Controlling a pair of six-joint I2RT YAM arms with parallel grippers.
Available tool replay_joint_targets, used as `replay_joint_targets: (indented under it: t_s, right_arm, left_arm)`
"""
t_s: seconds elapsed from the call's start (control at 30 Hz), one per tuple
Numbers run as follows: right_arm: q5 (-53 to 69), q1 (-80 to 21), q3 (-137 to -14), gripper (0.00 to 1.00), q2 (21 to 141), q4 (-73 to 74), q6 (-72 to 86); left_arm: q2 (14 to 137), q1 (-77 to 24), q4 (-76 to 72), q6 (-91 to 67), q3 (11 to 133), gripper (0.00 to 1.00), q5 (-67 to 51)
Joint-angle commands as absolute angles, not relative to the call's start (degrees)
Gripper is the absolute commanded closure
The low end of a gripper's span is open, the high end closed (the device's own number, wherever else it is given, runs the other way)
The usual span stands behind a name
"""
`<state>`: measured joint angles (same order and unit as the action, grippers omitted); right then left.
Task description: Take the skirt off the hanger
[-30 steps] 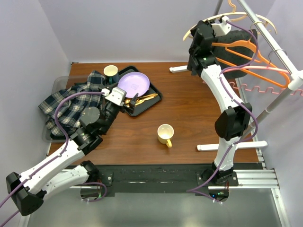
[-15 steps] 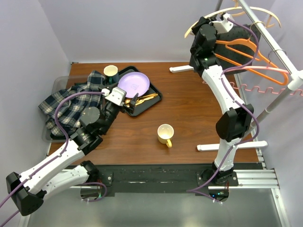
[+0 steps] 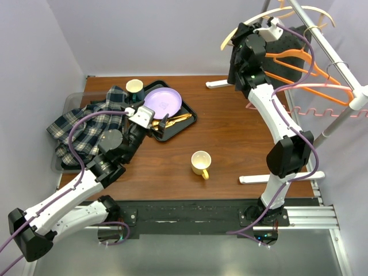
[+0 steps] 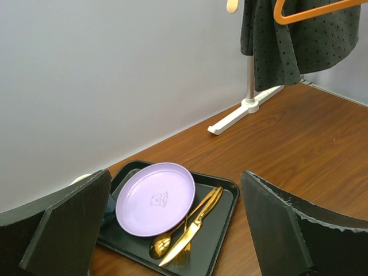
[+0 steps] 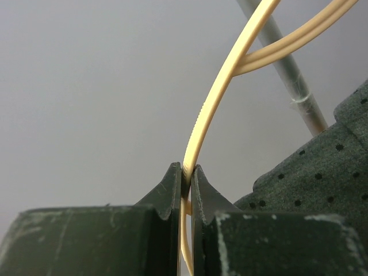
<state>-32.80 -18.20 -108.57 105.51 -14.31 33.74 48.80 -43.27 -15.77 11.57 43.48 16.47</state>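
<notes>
The skirt is dark with small dots and hangs high at the clothes rail, right behind my right arm. It drapes under a cream hanger, and an orange hanger lies across its front. My right gripper is shut on the cream hanger's thin arm, with skirt cloth just to its right. High above the table by the black tray, my left gripper stands wide open with nothing in it. In the left wrist view the skirt hangs at the far end of the table.
The tray holds a purple plate and gold cutlery, with a cup at its corner. A yellow mug stands mid-table. A plaid shirt fills a clear bin at left. Orange hangers hang on the rail; rack feet rest on the wood.
My right gripper has risen with the cream hanger in its grip, and the skirt has gone up with it toward the rail. The left arm has stayed still.
</notes>
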Motion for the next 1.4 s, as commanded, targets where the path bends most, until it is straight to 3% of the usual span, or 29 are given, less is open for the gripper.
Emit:
replay_joint_targets:
  t_s: [0.0,0.3,0.53,0.93,1.37]
  right_arm:
    - [-28.22,-17.75,-110.83,1.00,103.01,-20.30,28.57]
    - [-20.31,-17.84,-113.03,1.00,102.84,-13.45,32.16]
    - [-13.55,-17.93,-105.40,1.00,97.39,-9.06,39.36]
    - [-6.33,-19.07,-88.34,1.00,81.04,-13.79,49.12]
    - [4.48,-19.16,-90.87,1.00,79.36,-15.55,49.67]
  left_arm:
    - [48.43,-43.51,-18.28,11.86,43.51,0.00,15.82]
    - [48.16,-43.51,-18.63,11.87,43.15,0.00,15.64]
    - [48.87,-43.59,-18.63,11.87,43.07,0.00,15.64]
    - [47.99,-43.59,-16.52,11.60,44.56,0.01,12.04]
    - [51.15,-43.59,-6.42,3.87,56.42,0.00,1.85]
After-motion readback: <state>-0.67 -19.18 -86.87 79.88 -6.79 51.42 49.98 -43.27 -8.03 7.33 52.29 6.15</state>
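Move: Out at the rack, the right hand still grips the cream hanger near its left end. The grey skirt on it hangs with its middle about 13 cm to the hand's right and some 12 cm below. The rail is roughly 27 cm to the right and 12 cm higher, the orange hangers some 25 cm right and 12 cm nearer the robot. From the empty left hand, the skirt lies about 27 cm ahead and 38 cm to the right, near its height. Swinging the held cream hanger away from the rail, the right hand shifts left and dips about 4 cm, then draws back some 14 cm towards the robot, rising again to finish slightly higher and about 7 cm farther left. The wrist turns some 35 degrees counter-clockwise, fingers staying shut on the wood. Late on, the open left hand lifts a few centimetres, easing right and back. ##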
